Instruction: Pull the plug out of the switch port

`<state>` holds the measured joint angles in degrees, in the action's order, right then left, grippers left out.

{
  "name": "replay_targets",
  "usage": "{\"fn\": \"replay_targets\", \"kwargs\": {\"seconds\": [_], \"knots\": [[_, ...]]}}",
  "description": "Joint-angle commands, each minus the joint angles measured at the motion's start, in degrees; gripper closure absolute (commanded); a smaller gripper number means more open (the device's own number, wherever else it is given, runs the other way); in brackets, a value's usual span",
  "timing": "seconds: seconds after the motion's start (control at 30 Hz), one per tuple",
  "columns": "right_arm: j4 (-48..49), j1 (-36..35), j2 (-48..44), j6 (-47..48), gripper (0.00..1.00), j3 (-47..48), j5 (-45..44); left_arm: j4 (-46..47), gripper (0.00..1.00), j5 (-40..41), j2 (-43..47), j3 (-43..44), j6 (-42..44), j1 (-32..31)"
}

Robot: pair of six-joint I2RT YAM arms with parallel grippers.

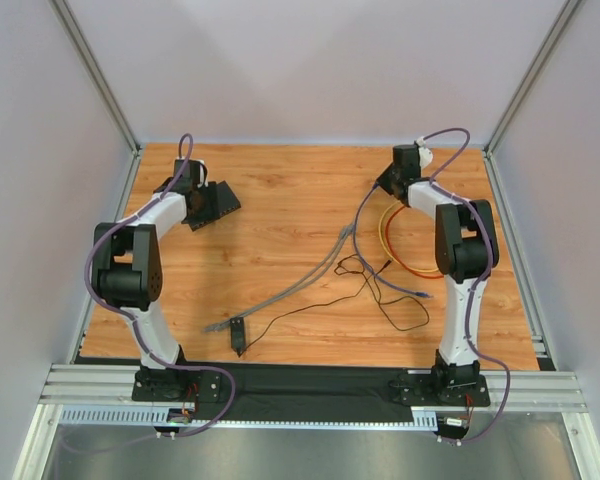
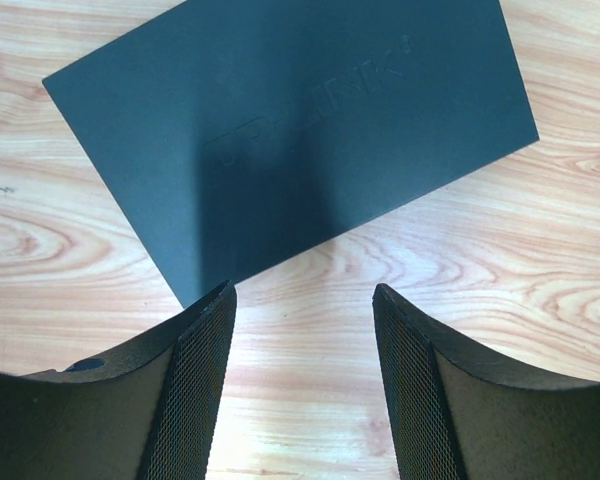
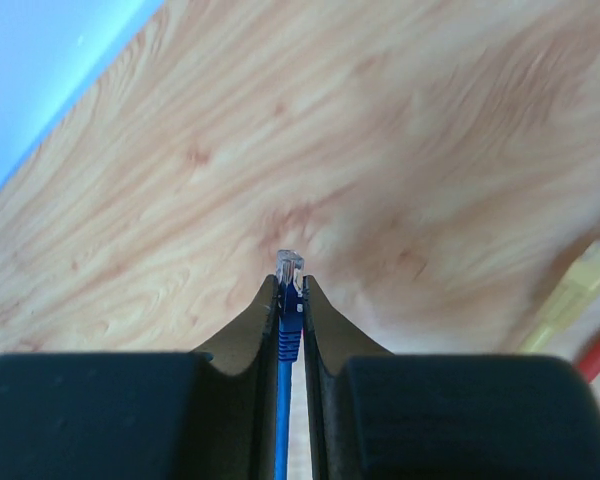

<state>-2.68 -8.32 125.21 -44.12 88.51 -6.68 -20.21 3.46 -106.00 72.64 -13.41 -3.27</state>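
The switch (image 1: 214,204) is a flat black box lying at the back left of the wooden table. In the left wrist view its top face (image 2: 290,130) fills the upper half, and no ports show. My left gripper (image 2: 302,295) (image 1: 190,208) is open just short of the switch's near corner, with only bare wood between the fingers. At the back right, my right gripper (image 3: 290,285) (image 1: 387,183) is shut on a blue cable's plug (image 3: 290,266). The plug's clear tip sticks out past the fingertips over bare wood, far from the switch.
Orange and yellow cable loops (image 1: 408,245) lie by the right arm, and a yellow cable end (image 3: 570,295) shows in the right wrist view. Grey cables (image 1: 290,285) run across the middle. A small black adapter block (image 1: 239,335) on a thin black wire sits near the front. Walls enclose the table.
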Motion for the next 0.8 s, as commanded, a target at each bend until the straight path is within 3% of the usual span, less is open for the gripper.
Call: {"fn": "replay_targets", "kwargs": {"seconds": [0.0, 0.17, 0.23, 0.3, 0.33, 0.4, 0.57, 0.63, 0.73, 0.77], "knots": [[-0.5, 2.2, 2.3, 6.7, 0.95, 6.7, -1.8, 2.3, 0.34, -1.3, 4.0, -0.7, -1.0, 0.3], [-3.3, 3.0, 5.6, 7.2, 0.88, 11.1, 1.6, 3.7, 0.32, -3.1, 5.7, -2.1, -1.6, 0.3], [-4.0, 2.9, 5.9, 6.7, 0.62, 11.2, 3.2, 4.2, 0.32, -4.2, 7.3, -3.1, -1.8, 0.3], [-7.3, 2.6, 6.0, 6.9, 0.28, 11.9, 4.4, 5.1, 0.29, -4.3, 9.0, -4.1, -2.1, 0.3], [-9.1, 2.3, 5.8, 8.2, 0.00, 12.4, 4.3, 5.6, 0.28, -5.2, 9.7, -5.1, -2.2, 0.3], [-12.7, 1.9, 3.4, 9.5, 0.00, 11.1, 2.7, 6.1, 0.18, -6.4, 11.8, -5.9, -3.1, 0.3], [-15.2, -0.7, -11.6, 13.9, 0.00, 0.1, -2.8, 9.1, 0.14, -14.7, 19.7, -10.8, -6.0, 0.3], [-20.4, -2.3, -15.1, 17.3, 0.00, -1.8, -4.4, 9.3, 0.12, -16.6, 22.9, -13.7, -9.1, 0.1], [-27.8, -3.8, -20.3, 20.3, 0.00, -3.6, -7.4, 10.6, 0.07, -20.2, 32.0, -20.4, -16.2, -0.6], [-28.8, -4.1, -23.4, 21.2, 0.00, -4.8, -7.0, 12.5, 0.01, -21.4, 37.3, -22.2, -18.1, -0.9]]}}
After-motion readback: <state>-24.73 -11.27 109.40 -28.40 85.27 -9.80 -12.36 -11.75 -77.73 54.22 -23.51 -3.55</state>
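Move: The right hand still pinches the blue plug; its laying spot is about 3 cm ahead, 3 cm right and 3 cm below. From that hand the yellow plug lies some 8 cm right and 3 cm back, the red plug 11 cm right and 3 cm back. The open left hand has the switch's middle about 6 cm ahead, 1 cm right and 5 cm below; the laying spot is some 12 cm ahead and 44 cm right of it, 4 cm below. Right hand carries the blue plug 5 cm forward-right, releases, backs off and rises; left opens wider, lifting away. ##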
